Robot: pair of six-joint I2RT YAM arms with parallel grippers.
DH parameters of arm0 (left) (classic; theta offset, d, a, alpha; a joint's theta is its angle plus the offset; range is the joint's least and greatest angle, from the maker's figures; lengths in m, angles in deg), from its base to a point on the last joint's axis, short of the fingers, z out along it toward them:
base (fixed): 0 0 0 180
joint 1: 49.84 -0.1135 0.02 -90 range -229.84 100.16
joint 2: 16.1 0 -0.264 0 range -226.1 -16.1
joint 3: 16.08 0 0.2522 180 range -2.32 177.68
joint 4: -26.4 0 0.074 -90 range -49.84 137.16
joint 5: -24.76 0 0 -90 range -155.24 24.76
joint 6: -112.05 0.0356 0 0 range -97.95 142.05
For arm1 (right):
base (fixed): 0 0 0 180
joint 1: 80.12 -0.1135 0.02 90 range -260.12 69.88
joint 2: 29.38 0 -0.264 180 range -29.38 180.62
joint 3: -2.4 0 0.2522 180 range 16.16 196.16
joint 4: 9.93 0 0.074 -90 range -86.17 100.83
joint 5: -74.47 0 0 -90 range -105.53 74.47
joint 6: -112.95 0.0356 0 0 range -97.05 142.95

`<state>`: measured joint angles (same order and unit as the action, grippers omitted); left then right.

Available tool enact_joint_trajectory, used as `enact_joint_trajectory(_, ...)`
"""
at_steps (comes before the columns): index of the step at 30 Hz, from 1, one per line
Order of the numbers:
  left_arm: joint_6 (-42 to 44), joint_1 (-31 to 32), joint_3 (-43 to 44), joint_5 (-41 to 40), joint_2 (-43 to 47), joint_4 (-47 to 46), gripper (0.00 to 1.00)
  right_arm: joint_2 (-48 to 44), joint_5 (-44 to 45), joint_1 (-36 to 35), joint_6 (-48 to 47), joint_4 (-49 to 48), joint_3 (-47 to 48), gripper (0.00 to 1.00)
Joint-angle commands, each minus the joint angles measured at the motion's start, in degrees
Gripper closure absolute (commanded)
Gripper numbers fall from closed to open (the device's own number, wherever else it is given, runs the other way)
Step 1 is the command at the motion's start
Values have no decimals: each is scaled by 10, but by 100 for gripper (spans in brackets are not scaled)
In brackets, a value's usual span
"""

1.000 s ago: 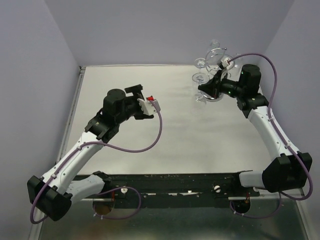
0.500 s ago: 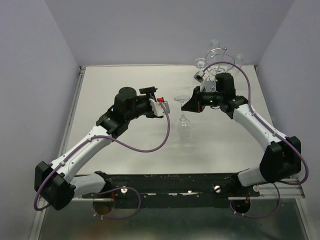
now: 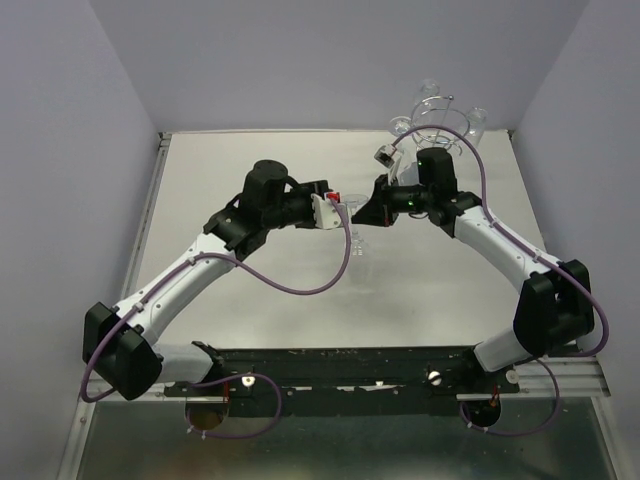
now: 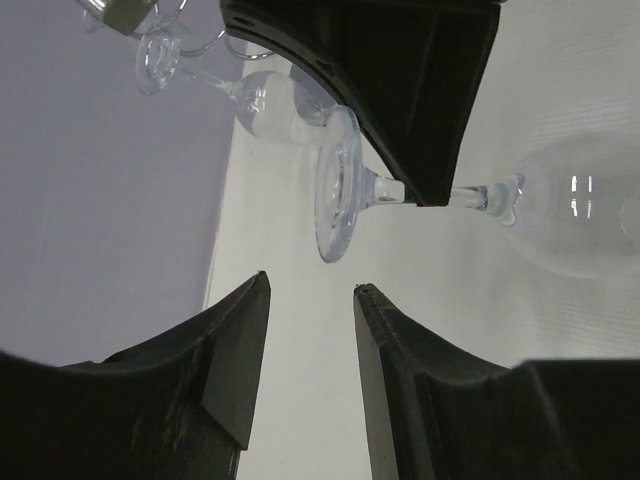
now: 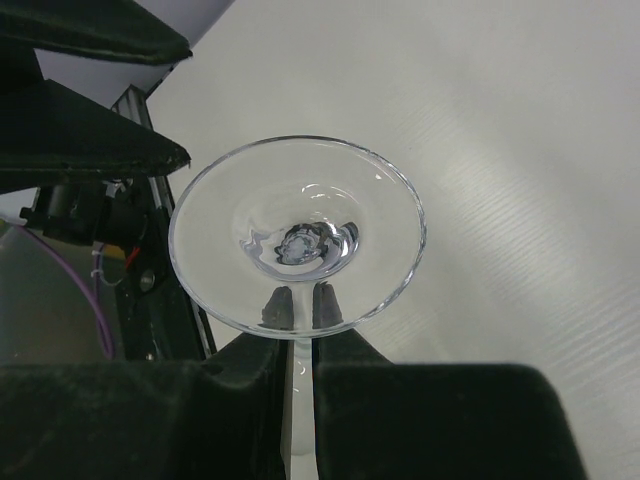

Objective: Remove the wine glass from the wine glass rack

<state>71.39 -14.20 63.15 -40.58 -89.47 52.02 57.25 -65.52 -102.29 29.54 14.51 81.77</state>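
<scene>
My right gripper (image 3: 366, 212) is shut on the stem of a clear wine glass (image 3: 358, 242), holding it over the middle of the table, away from the wine glass rack (image 3: 441, 112) at the back right. In the right wrist view the stem runs between the fingers of the right gripper (image 5: 298, 312), and the round foot of the wine glass (image 5: 297, 235) faces the camera. My left gripper (image 4: 310, 292) is open just short of the foot of the wine glass (image 4: 338, 185), nothing between its fingers. The bowl lies to the right in the left wrist view.
Other clear glasses (image 3: 400, 127) hang on the chrome rack, one of them (image 4: 270, 100) showing in the left wrist view. Lilac walls close in the table (image 3: 250, 170) on three sides. The black rail (image 3: 350, 360) with both arm bases runs along the near edge.
My right arm has carried the glass from the rack leftward to the table's middle. My left arm has swung right to meet it, and its jaws have narrowed.
</scene>
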Motion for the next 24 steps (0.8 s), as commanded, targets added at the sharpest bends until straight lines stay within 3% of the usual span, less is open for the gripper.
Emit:
enact_joint_trajectory(1,44,-4,19,50,-13,33,46,1,-10,-5,31,-56,14,99)
enact_joint_trajectory(10,43,-3,32,27,-48,-10,46,-3,-7,-16,28,-57,9,99)
enact_joint_trajectory(16,44,0,26,29,-50,-18,51,-12,3,-18,27,-60,2,99)
enact_joint_trajectory(18,44,1,24,29,-48,-19,61,-13,3,-19,27,-60,2,99)
enact_joint_trajectory(20,44,2,15,28,-43,-28,82,-13,3,-20,27,-61,1,99)
enact_joint_trajectory(24,55,2,-2,21,-38,-52,83,-11,-1,-23,26,-61,2,99)
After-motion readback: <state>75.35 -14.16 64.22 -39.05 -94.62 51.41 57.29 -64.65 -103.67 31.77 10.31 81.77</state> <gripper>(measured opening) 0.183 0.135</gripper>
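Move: The wine glass hangs foot-up, its stem already in the right fingers. From the left hand, the foot's middle lies about 5 cm to the right, 1 cm ahead and 3 cm lower, and the bowl some 15 cm down, 5 cm right and 1 cm ahead. The foot sits roughly 4 cm straight above the right hand. The rack stands 16 cm ahead, 20 cm right of the left hand, its middle 12 cm lower. The half-open left hand sinks about 2.5 cm while easing a little right and forward to the near rim of the upturned foot, then holds still and closes its fingers from roughly half open to nearly shut, one over and one under the rim, beginning a pinch on it. The right hand keeps its grip on the stem and drifts about 1 cm left and 1 cm up, bringing the foot to the left fingertips. ##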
